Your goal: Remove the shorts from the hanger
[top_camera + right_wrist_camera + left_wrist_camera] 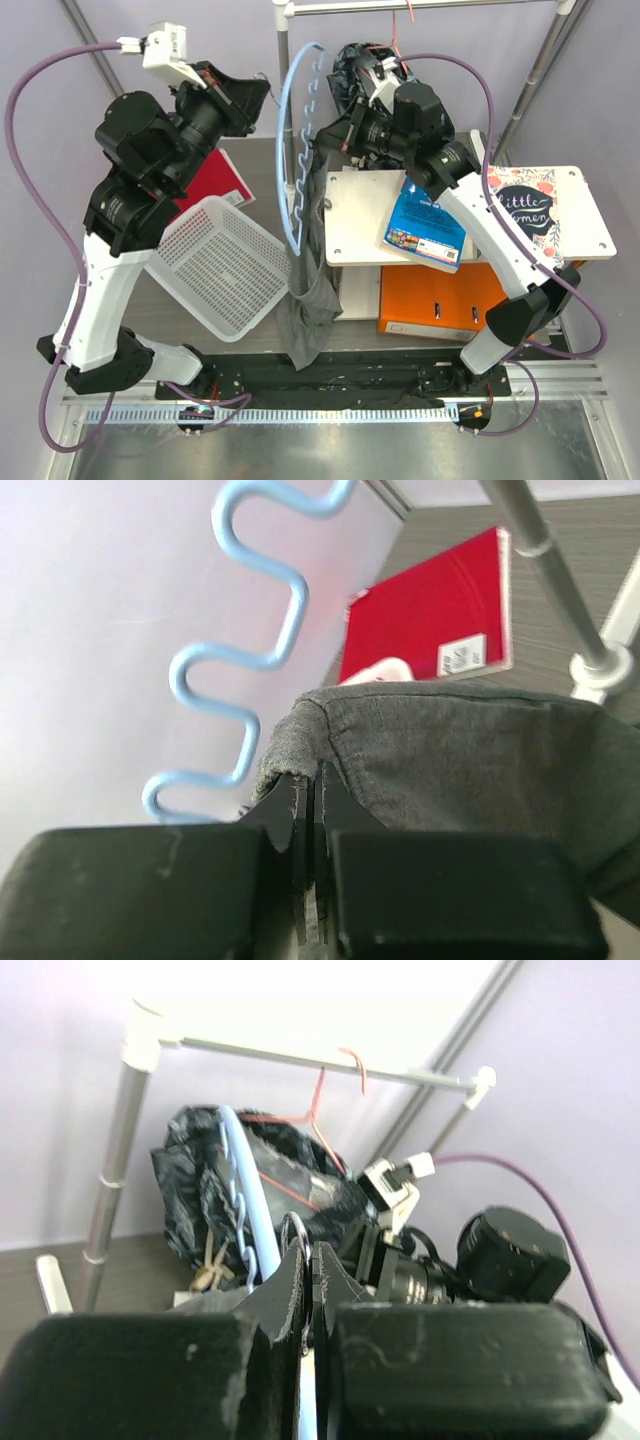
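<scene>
A black thing with a grey-white marbled print hangs bunched on the thin pink-red hanger (397,35) on the rail; it also shows in the left wrist view (195,1175) under the hanger (315,1110). My left gripper (262,100) (311,1248) is shut on the metal hook (297,1230) of a light-blue notched hanger (292,150), to the left of the shorts. My right gripper (337,140) (311,772) is shut on the edge of the long grey shorts (450,750) (310,300), which hang from it, off that blue hanger, just below the black thing.
A white mesh basket (215,265) leans by the left arm over a red book (222,180). On the right, a white board (355,230) carries a blue packet (425,225) and a floral book (535,205), with an orange binder (430,300) beneath. A rack post (283,60) stands behind.
</scene>
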Available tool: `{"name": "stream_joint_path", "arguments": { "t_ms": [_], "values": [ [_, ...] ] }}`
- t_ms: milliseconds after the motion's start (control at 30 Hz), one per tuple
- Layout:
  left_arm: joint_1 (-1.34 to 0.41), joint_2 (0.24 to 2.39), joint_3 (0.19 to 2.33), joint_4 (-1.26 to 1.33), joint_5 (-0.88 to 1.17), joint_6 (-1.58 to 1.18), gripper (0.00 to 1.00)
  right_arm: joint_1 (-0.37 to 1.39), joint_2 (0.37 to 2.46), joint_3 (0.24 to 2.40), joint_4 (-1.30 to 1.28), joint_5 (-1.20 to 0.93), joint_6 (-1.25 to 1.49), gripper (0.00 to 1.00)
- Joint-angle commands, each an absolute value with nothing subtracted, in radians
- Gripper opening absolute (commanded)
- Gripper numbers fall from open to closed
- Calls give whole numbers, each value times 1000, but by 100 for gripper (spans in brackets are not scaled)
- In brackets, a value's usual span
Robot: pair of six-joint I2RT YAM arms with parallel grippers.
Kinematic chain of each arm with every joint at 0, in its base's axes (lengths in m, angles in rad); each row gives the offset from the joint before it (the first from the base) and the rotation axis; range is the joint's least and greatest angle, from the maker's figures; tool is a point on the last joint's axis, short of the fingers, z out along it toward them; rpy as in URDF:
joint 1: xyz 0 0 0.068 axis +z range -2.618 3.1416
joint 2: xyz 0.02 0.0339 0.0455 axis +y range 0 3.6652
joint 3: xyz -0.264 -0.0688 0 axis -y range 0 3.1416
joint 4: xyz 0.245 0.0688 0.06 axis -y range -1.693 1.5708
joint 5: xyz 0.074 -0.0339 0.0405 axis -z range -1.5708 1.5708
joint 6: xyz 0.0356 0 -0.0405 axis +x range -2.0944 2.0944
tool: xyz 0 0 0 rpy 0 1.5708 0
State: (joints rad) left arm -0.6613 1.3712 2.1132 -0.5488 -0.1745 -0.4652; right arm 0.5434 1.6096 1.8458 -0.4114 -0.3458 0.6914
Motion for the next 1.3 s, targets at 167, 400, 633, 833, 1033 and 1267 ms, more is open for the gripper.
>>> {"name": "stream_joint_path", "arguments": {
  "t_ms": [167,400,633,833,1033,1267],
  "values": [
    [-663,1160,2131,-505,-475,-325,0,658,1650,2018,29,-393,890,1],
    [-663,1016,2076,-620,-574,-318,0,781,1810,2270,135,-235,887,1],
    [-663,928,2017,-663,-615,-344,0,813,1901,2205,55,-241,962,1],
    [-663,934,2054,-709,-598,-354,0,859,1862,2036,-33,-278,919,1],
    [-663,989,2077,-732,-563,-362,0,861,1946,2094,-285,-403,868,11],
    [-663,1126,2203,-816,-448,-420,0,839,1967,2272,-557,-316,687,87]
  ]
}}
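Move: With the shorts already pinched in the right fingers, the white basket sits about 22 cm to that hand's left, 10 cm back towards the base and some 38 cm below. Beyond the basket, the red folder lies about 30 cm left of the right hand and 6 cm farther out, and the blue book is on the shelf 21 cm to its right and 8 cm back. From the left hand, still holding the hanger's hook, the basket is about 13 cm left, 5 cm back and 55 cm below. Swinging the shorts up and left, the right hand climbs some 16 cm while drawing back a little, then sinks about 23 cm as it carries on left to the basket's side; near the end its fingers open wide and let go of the shorts. The left hand keeps its pinch on the hook and takes the hanger left and back, clear of them, turning about 25 degrees counter-clockwise, before easing slightly right again. ##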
